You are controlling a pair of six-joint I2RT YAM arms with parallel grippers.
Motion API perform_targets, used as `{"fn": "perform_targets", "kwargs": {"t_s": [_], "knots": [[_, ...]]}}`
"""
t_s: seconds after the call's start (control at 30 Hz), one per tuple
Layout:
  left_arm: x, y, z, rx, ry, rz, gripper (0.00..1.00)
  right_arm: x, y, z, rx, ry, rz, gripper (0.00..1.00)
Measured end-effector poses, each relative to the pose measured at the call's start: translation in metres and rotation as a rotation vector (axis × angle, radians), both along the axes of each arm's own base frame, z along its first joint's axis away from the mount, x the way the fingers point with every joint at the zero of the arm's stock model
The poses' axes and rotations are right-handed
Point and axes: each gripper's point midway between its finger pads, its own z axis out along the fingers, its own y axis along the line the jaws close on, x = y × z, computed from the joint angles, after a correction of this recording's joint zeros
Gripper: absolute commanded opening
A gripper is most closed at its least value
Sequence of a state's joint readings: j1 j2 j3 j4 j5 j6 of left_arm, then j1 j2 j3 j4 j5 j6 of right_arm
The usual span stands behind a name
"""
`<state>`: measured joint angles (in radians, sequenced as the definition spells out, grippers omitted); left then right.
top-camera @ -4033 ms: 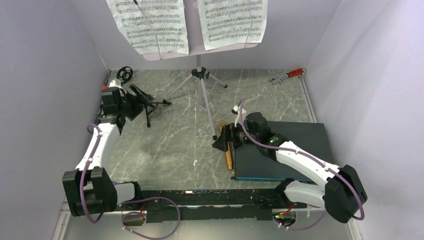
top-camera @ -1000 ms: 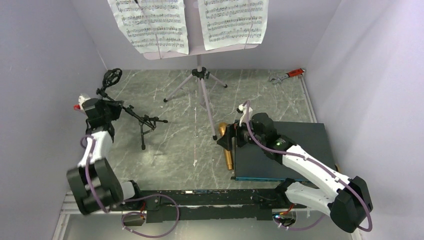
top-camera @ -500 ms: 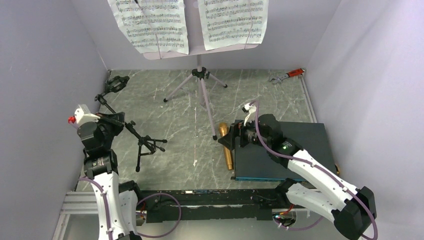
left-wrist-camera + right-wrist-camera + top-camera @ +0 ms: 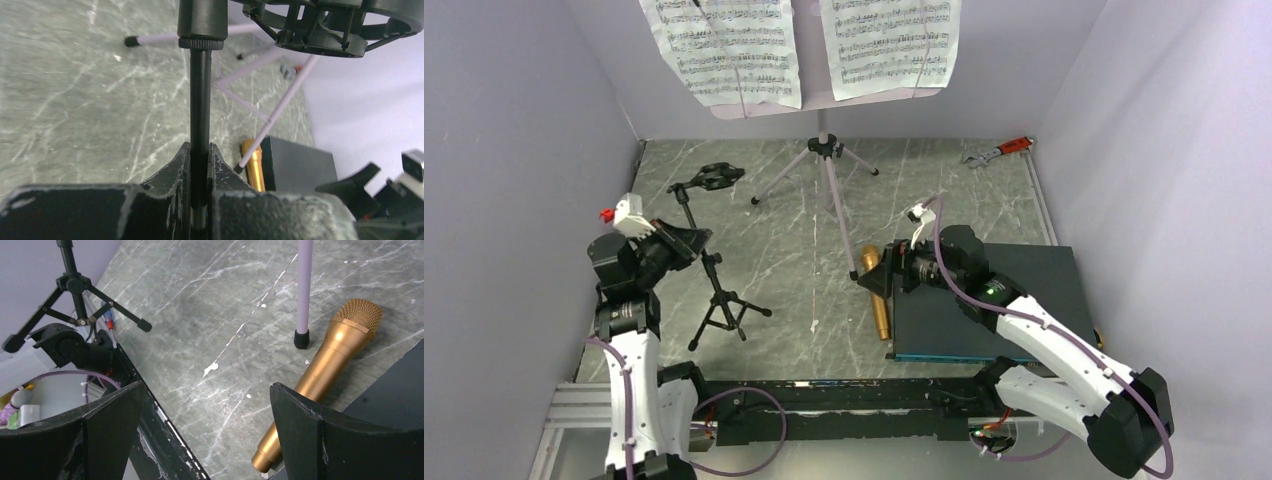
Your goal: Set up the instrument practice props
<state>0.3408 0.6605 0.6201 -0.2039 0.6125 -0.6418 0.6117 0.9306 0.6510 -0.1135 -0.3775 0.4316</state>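
Note:
My left gripper (image 4: 686,243) is shut on the pole of the small black tripod mic stand (image 4: 712,283). The stand is upright, its legs near the table at the left and its ring mount (image 4: 717,176) on top. In the left wrist view the pole (image 4: 200,100) runs between my fingers up to the ring mount (image 4: 332,25). The gold microphone (image 4: 878,293) lies on the table against the dark board's left edge. My right gripper (image 4: 874,280) hangs open just above it. In the right wrist view the microphone (image 4: 320,377) lies by the right finger. The music stand's silver tripod (image 4: 826,180) stands at the back with two sheet-music pages (image 4: 724,50).
A dark flat rectangular board (image 4: 1004,300) lies under my right arm. A red-handled wrench (image 4: 999,151) lies at the back right corner. One tripod foot (image 4: 301,338) of the music stand rests close to the microphone's head. Purple walls close in the left, back and right.
My left arm has swung the mic stand from a tilt to upright and moved it right and nearer. My right gripper has stayed open over the microphone.

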Motion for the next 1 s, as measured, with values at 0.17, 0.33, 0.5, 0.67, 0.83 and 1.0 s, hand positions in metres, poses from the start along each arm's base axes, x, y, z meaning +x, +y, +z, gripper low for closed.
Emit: {"fn": "perform_targets", "kwargs": {"t_s": [0.17,0.33,0.5,0.67,0.83,1.0], "knots": [[0.002,-0.038,-0.011,0.034,0.035,-0.170,0.03,0.008,-0.002,-0.004,0.037,0.038,-0.001,1.00],[0.000,-0.095,-0.011,0.126,0.030,-0.372,0.03,0.015,-0.008,-0.009,0.091,0.083,-0.008,1.00],[-0.001,-0.148,-0.012,0.259,0.012,-0.516,0.03,0.017,-0.014,-0.015,0.126,0.117,-0.015,1.00],[-0.005,-0.186,-0.020,0.444,-0.042,-0.555,0.03,0.019,-0.021,-0.021,0.143,0.131,-0.032,1.00],[0.003,-0.201,-0.011,0.548,-0.170,-0.476,0.03,0.019,-0.026,-0.026,0.143,0.138,-0.051,1.00],[0.023,-0.191,-0.004,0.563,-0.281,-0.327,0.03,0.020,-0.027,-0.023,0.146,0.129,-0.054,1.00]]}}
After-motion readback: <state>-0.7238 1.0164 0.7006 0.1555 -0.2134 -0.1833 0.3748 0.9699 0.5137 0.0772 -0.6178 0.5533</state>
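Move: The open table in front of the music stand, where the held mic stand is headed, lies about 20 cm to the left gripper's right, 2 cm nearer and some 24 cm below. From that gripper the music stand's tripod is 16 cm ahead and 25 cm right; the gold microphone is 37 cm right, 3 cm back. The open right gripper has the microphone about 3 cm ahead, laterally level, roughly 17 cm below. Bring the left gripper, still shut on the mic stand's pole, about 20 cm right towards the microphone, dipping slightly; turn it some 30 degrees clockwise on the way, then partly back, and roll its left side up about 30 degrees. Finish with a small reach forward. Ease the open right gripper a few centimetres down, right and forward above the microphone. ##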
